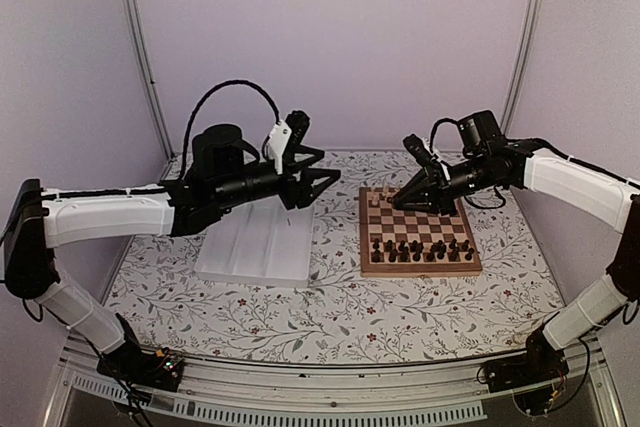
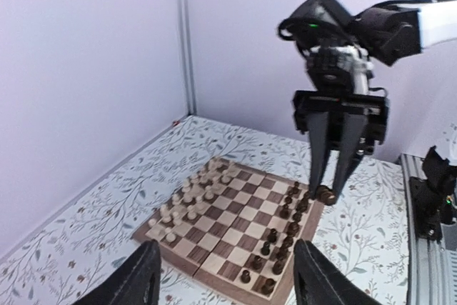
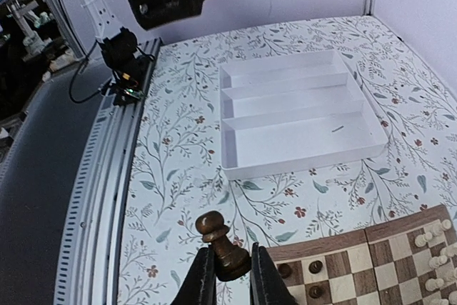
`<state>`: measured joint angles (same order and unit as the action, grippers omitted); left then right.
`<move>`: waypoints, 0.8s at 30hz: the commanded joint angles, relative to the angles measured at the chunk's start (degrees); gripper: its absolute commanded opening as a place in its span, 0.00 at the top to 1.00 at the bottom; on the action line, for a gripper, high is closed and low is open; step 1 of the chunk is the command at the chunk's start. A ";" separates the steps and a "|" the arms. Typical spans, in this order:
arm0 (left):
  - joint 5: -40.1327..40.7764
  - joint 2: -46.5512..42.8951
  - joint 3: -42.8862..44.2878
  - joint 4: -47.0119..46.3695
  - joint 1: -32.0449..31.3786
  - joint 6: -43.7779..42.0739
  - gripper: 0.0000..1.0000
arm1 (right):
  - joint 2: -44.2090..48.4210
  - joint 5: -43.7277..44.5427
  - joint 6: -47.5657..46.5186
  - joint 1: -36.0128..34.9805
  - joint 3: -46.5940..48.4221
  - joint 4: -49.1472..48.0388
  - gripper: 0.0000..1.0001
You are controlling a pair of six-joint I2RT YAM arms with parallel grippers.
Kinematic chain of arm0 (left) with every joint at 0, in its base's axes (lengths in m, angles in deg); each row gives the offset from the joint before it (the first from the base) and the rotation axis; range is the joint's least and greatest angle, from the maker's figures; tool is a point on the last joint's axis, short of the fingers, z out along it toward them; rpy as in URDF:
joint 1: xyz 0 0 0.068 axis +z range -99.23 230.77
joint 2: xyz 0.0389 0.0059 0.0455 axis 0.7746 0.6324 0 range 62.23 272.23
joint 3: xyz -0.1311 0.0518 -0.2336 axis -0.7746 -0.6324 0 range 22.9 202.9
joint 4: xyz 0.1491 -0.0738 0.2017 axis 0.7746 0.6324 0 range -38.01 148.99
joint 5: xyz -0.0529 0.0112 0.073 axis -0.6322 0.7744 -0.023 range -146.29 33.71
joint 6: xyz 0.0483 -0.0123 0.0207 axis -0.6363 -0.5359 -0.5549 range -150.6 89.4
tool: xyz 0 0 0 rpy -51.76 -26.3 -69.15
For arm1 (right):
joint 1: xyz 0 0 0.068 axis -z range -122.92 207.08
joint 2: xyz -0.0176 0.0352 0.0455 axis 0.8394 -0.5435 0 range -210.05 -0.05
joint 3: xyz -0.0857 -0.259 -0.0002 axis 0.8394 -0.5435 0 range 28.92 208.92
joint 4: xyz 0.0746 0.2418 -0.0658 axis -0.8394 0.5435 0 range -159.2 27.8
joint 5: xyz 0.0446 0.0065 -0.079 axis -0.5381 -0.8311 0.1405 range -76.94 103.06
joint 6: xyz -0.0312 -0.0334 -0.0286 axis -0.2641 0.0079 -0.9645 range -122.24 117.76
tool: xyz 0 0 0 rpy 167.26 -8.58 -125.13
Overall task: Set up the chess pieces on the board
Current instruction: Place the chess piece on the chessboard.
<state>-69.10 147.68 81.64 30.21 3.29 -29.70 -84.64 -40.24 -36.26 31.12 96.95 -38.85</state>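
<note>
The board (image 1: 420, 215) lies right of centre on the flowered cloth. Dark chess pieces (image 1: 420, 247) stand in its two near rows. In the left wrist view the dark chess pieces (image 2: 285, 241) fill the right side of the board (image 2: 235, 226). My right gripper (image 3: 230, 276) is shut on the base of a dark pawn (image 3: 221, 242), which leans left above the board's (image 3: 335, 242) corner. The left wrist view shows that pawn (image 2: 327, 194) hanging over the dark side's far corner. My left gripper (image 2: 227, 283) is open and empty, held high above the tray.
Pale wooden pieces (image 2: 187, 201) fill the board's far rows. A white compartment tray (image 1: 255, 247) sits left of the board, under my left gripper (image 1: 322, 187). The metal rail (image 3: 93, 198) runs along the table's near edge. Walls close in the back and both sides.
</note>
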 commanded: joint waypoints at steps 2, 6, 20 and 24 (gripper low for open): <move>-13.54 5.42 4.41 -6.54 -4.24 -11.42 0.44 | -1.68 -15.73 5.51 1.94 1.69 -0.98 0.86; -17.89 10.61 11.02 1.49 -5.94 -16.23 0.50 | -1.95 -18.03 5.80 1.92 1.67 -0.99 0.86; -21.83 19.42 22.38 13.49 -7.46 -18.11 0.72 | -1.24 -18.42 5.78 1.94 0.96 -0.95 0.85; -21.54 19.93 22.99 14.14 -7.46 -18.18 0.80 | -0.71 -17.59 5.55 2.00 0.58 -1.06 0.85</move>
<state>-90.15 166.87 102.78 41.95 -3.23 -47.38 -86.06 -57.44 -30.86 32.87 97.15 -39.11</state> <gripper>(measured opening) 0.225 0.151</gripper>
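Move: Held in the right fingers, the dark chess piece is roughly 12 cm to the left hand's right, 3 cm back and 6 cm below it. From the right hand, the left gripper is correspondingly about 12 cm left, 3 cm farther out and 6 cm up. The chessboard's middle lies some 15 cm ahead of the right hand, 8 cm right and 22 cm below; the dark pieces set up on it centre 7 cm ahead, 8 cm right and 20 cm below. Swinging right and back over about 12 cm, then sinking some 3 cm, the left hand comes to the held chess piece, turning about 30 degrees clockwise while its fingers narrow from well open to nearly shut around the piece's free end. The right hand keeps its grip, rises and draws back about 2.5 cm each, tilting slightly, then holds still. ##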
